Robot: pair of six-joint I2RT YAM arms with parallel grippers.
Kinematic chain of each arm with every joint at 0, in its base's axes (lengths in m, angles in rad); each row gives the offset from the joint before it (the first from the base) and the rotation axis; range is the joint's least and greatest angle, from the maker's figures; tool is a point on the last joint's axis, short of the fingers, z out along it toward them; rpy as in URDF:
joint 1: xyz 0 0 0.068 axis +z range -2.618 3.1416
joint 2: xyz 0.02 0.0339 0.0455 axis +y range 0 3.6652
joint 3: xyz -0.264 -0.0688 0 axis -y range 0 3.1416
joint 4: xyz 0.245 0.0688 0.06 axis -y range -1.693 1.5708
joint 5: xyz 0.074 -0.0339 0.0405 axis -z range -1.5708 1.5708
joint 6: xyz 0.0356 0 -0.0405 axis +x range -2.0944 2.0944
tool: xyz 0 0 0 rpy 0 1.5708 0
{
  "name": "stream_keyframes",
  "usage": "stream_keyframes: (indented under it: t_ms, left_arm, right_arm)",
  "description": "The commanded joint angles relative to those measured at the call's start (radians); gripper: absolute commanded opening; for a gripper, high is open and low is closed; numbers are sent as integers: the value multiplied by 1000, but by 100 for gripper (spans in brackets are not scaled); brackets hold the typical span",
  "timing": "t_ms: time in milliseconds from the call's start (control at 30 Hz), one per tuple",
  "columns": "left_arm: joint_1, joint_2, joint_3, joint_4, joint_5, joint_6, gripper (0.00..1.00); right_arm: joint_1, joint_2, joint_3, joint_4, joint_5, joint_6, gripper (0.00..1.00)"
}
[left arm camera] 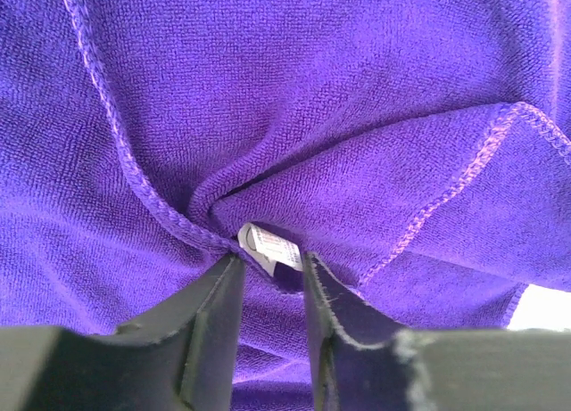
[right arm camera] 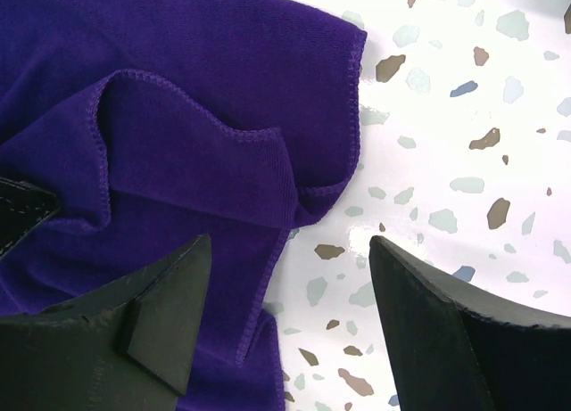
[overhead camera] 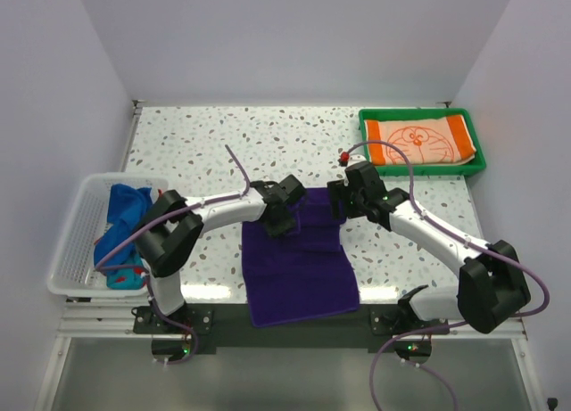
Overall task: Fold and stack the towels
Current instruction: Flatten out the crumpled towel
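Observation:
A dark purple towel (overhead camera: 299,282) lies spread at the near middle of the table, its far part rumpled and partly folded over. My left gripper (overhead camera: 278,222) is down on its far left part. In the left wrist view the jaws of this gripper (left arm camera: 272,259) stand a little apart around a bunched fold of purple cloth (left arm camera: 312,90), with a white label (left arm camera: 272,246) at the tips. My right gripper (overhead camera: 339,201) is open over the towel's far right corner (right arm camera: 178,54); one finger is above cloth, the other above bare table. An orange-and-white towel (overhead camera: 419,139) lies folded in the tray.
The green tray (overhead camera: 419,168) stands at the back right. A white mesh basket (overhead camera: 76,242) at the left edge holds a blue towel (overhead camera: 125,210) and other cloth. The speckled table (overhead camera: 205,143) stretches behind the arms, with walls on three sides.

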Motion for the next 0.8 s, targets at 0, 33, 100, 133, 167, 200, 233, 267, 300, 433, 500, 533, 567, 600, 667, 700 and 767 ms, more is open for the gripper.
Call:
stream_keyframes:
  t_ms: [0, 33, 100, 133, 167, 200, 233, 267, 300, 433, 500, 533, 567, 600, 667, 700, 767]
  left_arm:
    - [-6, -7, 0, -2, -1, 15, 36]
    - [-6, -13, -6, -1, 1, 13, 34]
    - [-6, -21, -20, 4, 1, 13, 29]
    - [-6, -31, -25, 5, -2, 13, 28]
    - [-6, -38, -29, 7, -4, 15, 23]
    - [-6, -44, -40, 10, -8, 16, 20]
    - [-6, -56, -45, 10, -13, 22, 14]
    - [-6, -64, -51, 9, -16, 29, 11]
    - [-7, -68, -52, 7, -22, 33, 8]
    - [-6, -114, -56, -11, -50, 73, 0]
    - [-6, -137, -63, -13, -88, 91, 0]
    - [-6, -165, -66, -11, -102, 116, 0]
    - [-6, -176, -69, -10, -114, 130, 0]
    - [0, -186, -71, -10, -129, 148, 0]
    - [14, -214, -74, -10, -137, 196, 0]
    - [19, -223, -77, -5, -137, 211, 0]
    - [35, -243, -83, 13, -126, 260, 0]
  right_arm:
    - [-2, -13, 0, 31, 4, -9, 75]
    - [-2, -11, 1, 31, 2, -9, 75]
    - [-2, -10, 3, 31, 2, -9, 75]
    - [0, -7, 6, 31, 2, -9, 75]
    - [-2, -5, 7, 29, 2, -11, 74]
    - [-2, -4, 12, 28, -1, -12, 73]
    - [-2, 0, 15, 31, -2, -14, 72]
    - [-2, 6, 20, 31, -2, -15, 71]
    - [-2, 10, 30, 28, -1, -17, 70]
    - [-7, 39, 67, 23, -10, -32, 66]
    - [-31, 61, 81, 25, -24, -35, 62]
    - [-46, 68, 93, 28, -37, -35, 60]
    - [-66, 84, 98, 32, -78, -32, 56]
    - [-107, 91, 104, 38, -109, -28, 54]
    - [-140, 117, 109, 72, -199, -32, 50]
    - [-155, 130, 119, 89, -226, -40, 49]
    - [-163, 180, 139, 92, -296, -75, 49]
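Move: The purple towel's tagged folded-over hem lies practically between the left fingertips, about 1 cm back, 1 cm left and 1 cm down; the flap's far end is about 13 cm right of that hand and 2 cm ahead. From the right hand, the towel's far right corner is roughly 6 cm ahead, 2 cm right and 8 cm below. The flap's end lies 2 cm back and 1 cm right, the green tray's middle some 17 cm ahead and 18 cm right. Ease the left gripper a centimetre or so back and left while sinking slightly, shut the fingers to pinch the purple hem beside its tag, then lift about 5 cm, drifting a little left and forward and tipping the fingers outward by about 10 degrees. Late on, send the right gripper about 4 cm forward and slightly right towards the towel's far right corner, partly closing its fingers but keeping them open. ##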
